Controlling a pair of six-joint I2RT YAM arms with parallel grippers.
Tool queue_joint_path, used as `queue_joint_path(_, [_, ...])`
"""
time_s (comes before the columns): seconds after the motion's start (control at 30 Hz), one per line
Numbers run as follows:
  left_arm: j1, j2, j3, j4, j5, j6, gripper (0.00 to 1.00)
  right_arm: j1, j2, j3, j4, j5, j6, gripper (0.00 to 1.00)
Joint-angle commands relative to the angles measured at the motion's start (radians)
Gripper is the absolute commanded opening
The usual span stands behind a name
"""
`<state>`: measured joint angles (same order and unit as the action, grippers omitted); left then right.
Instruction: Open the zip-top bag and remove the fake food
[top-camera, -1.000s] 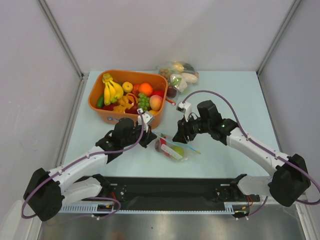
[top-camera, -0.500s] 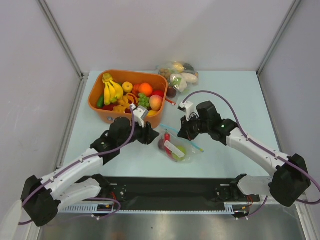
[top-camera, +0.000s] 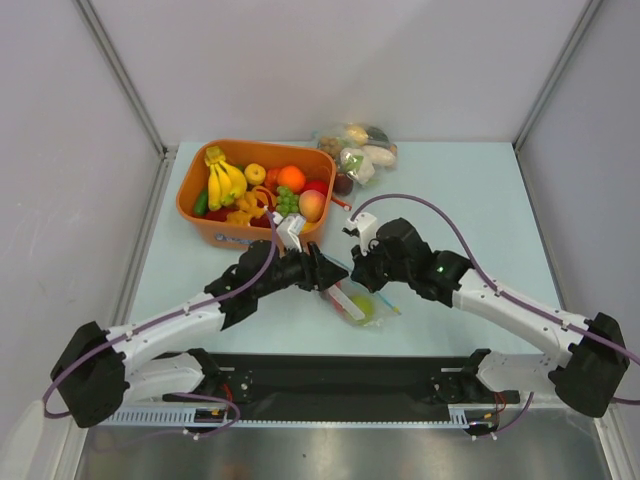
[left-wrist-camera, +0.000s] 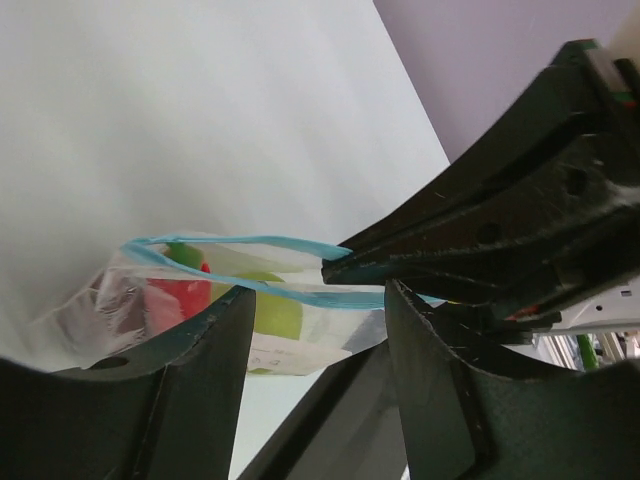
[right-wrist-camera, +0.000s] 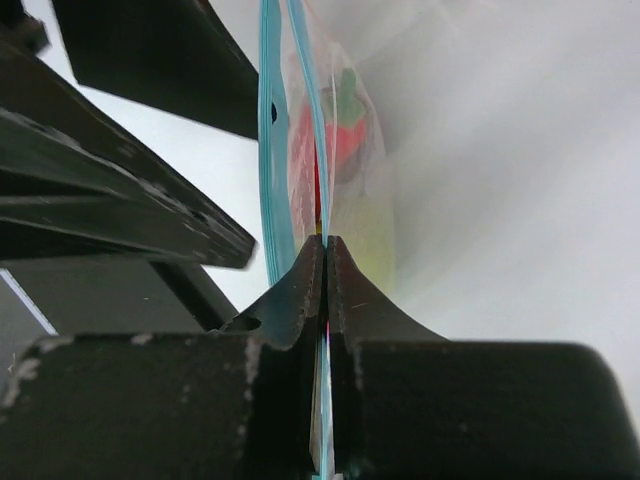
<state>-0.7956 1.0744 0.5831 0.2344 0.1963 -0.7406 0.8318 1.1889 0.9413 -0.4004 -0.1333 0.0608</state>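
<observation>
The zip-top bag (top-camera: 358, 302) lies between my two arms with its mouth raised and its two blue zip strips parted. My right gripper (right-wrist-camera: 326, 240) is shut on one strip (right-wrist-camera: 322, 150); the other strip (right-wrist-camera: 268, 150) hangs free beside it. My left gripper (left-wrist-camera: 320, 295) stands open at the mouth, and the near strip (left-wrist-camera: 290, 290) runs across the gap between its fingertips. Inside the bag show fake food pieces: a red chili (left-wrist-camera: 180, 295) and a light green fruit (left-wrist-camera: 275, 315). In the top view both grippers meet at the bag's upper end (top-camera: 342, 278).
An orange tub (top-camera: 193, 212) of bananas, orange, grapes and peach stands just behind my left gripper. A larger clear bag of vegetables (top-camera: 358, 148) lies at the back. A black strip (top-camera: 340, 375) runs along the near table edge.
My right gripper has shut on the bag's strip and barely moved. My left gripper has opened and moved right to the bag's mouth.
</observation>
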Motion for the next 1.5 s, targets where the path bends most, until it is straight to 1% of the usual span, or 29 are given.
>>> queue_joint_path(0.0, [-0.034, 0.033, 0.011, 0.077, 0.02, -0.072, 0.59, 0.032, -0.017, 0.042, 0.009, 0.072, 0.02, 0.0])
queue_joint_path(0.33, [-0.06, 0.027, 0.02, -0.021, -0.077, -0.037, 0.57, 0.059, -0.028, 0.04, 0.031, 0.083, 0.007, 0.0])
queue_joint_path(0.6, [-0.06, 0.012, -0.012, -0.017, -0.156, -0.052, 0.57, 0.09, -0.064, 0.013, 0.057, 0.084, -0.016, 0.0])
queue_joint_path(0.67, [-0.06, 0.019, -0.011, -0.017, -0.155, -0.051, 0.52, 0.098, -0.072, 0.007, 0.06, 0.089, -0.016, 0.0])
queue_joint_path(0.7, [-0.06, 0.024, -0.008, -0.018, -0.152, -0.049, 0.48, 0.098, -0.077, 0.005, 0.057, 0.095, -0.016, 0.0])
queue_joint_path(0.73, [-0.06, 0.028, -0.008, -0.015, -0.147, -0.051, 0.34, 0.098, -0.077, 0.007, 0.052, 0.106, -0.013, 0.0])
queue_joint_path(0.83, [-0.06, 0.036, -0.005, -0.009, -0.12, -0.04, 0.16, 0.098, -0.075, 0.02, 0.023, 0.181, -0.012, 0.0])
queue_joint_path(0.87, [-0.06, 0.047, -0.002, -0.009, -0.103, -0.033, 0.14, 0.099, -0.074, 0.021, 0.017, 0.243, -0.006, 0.0])
queue_joint_path(0.93, [-0.06, 0.065, 0.026, -0.003, -0.077, 0.001, 0.1, 0.083, -0.077, 0.028, -0.006, 0.297, -0.001, 0.0])
queue_joint_path(0.97, [-0.06, 0.088, 0.038, 0.008, -0.036, 0.013, 0.08, 0.072, -0.08, 0.03, -0.02, 0.345, 0.004, 0.0])
queue_joint_path(1.03, [-0.06, 0.122, 0.073, 0.049, 0.001, 0.043, 0.06, 0.026, -0.095, 0.031, -0.037, 0.369, 0.008, 0.0])
queue_joint_path(1.13, [-0.06, 0.192, 0.124, 0.11, 0.096, 0.082, 0.04, -0.032, -0.12, 0.037, -0.078, 0.438, 0.002, 0.0])
queue_joint_path(1.2, [-0.06, 0.241, 0.152, 0.144, 0.164, 0.095, 0.04, -0.062, -0.144, 0.047, -0.119, 0.455, -0.001, 0.0])
queue_joint_path(1.33, [-0.06, 0.292, 0.178, 0.169, 0.207, 0.13, 0.05, -0.099, -0.179, 0.051, -0.169, 0.52, -0.003, 0.0])
queue_joint_path(1.4, [-0.06, 0.302, 0.178, 0.149, 0.195, 0.142, 0.05, -0.092, -0.184, 0.042, -0.179, 0.529, 0.005, 0.0])
queue_joint_path(1.47, [-0.06, 0.302, 0.173, 0.088, 0.151, 0.15, 0.06, -0.08, -0.18, 0.034, -0.186, 0.552, 0.031, 0.0])
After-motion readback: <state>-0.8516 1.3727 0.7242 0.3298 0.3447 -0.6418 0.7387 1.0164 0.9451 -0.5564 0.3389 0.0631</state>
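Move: Within the left hand's open fingers, the bag's free lip lies about 1 cm to the right and 2 cm below, level fore and aft; the lip already pinched by the right hand is some 6 cm to the left hand's right and 1 cm back. The pear sits about 4 cm back, 5 cm right and 8 cm below, the red pepper 2 cm back and 8 cm below. From the right hand, the free lip is roughly 5 cm left and 1 cm forward. Sinking about 2 cm over the free lip, the left hand closes its wide-open fingers and pinches the blue strip, then follows some 6 cm to the right. The right hand, keeping its pinch on the other lip, draws back and lifts slightly, then swings about 11 cm right and some 5 cm forward, turning nearly 30 degrees clockwise, to spread the lips. ##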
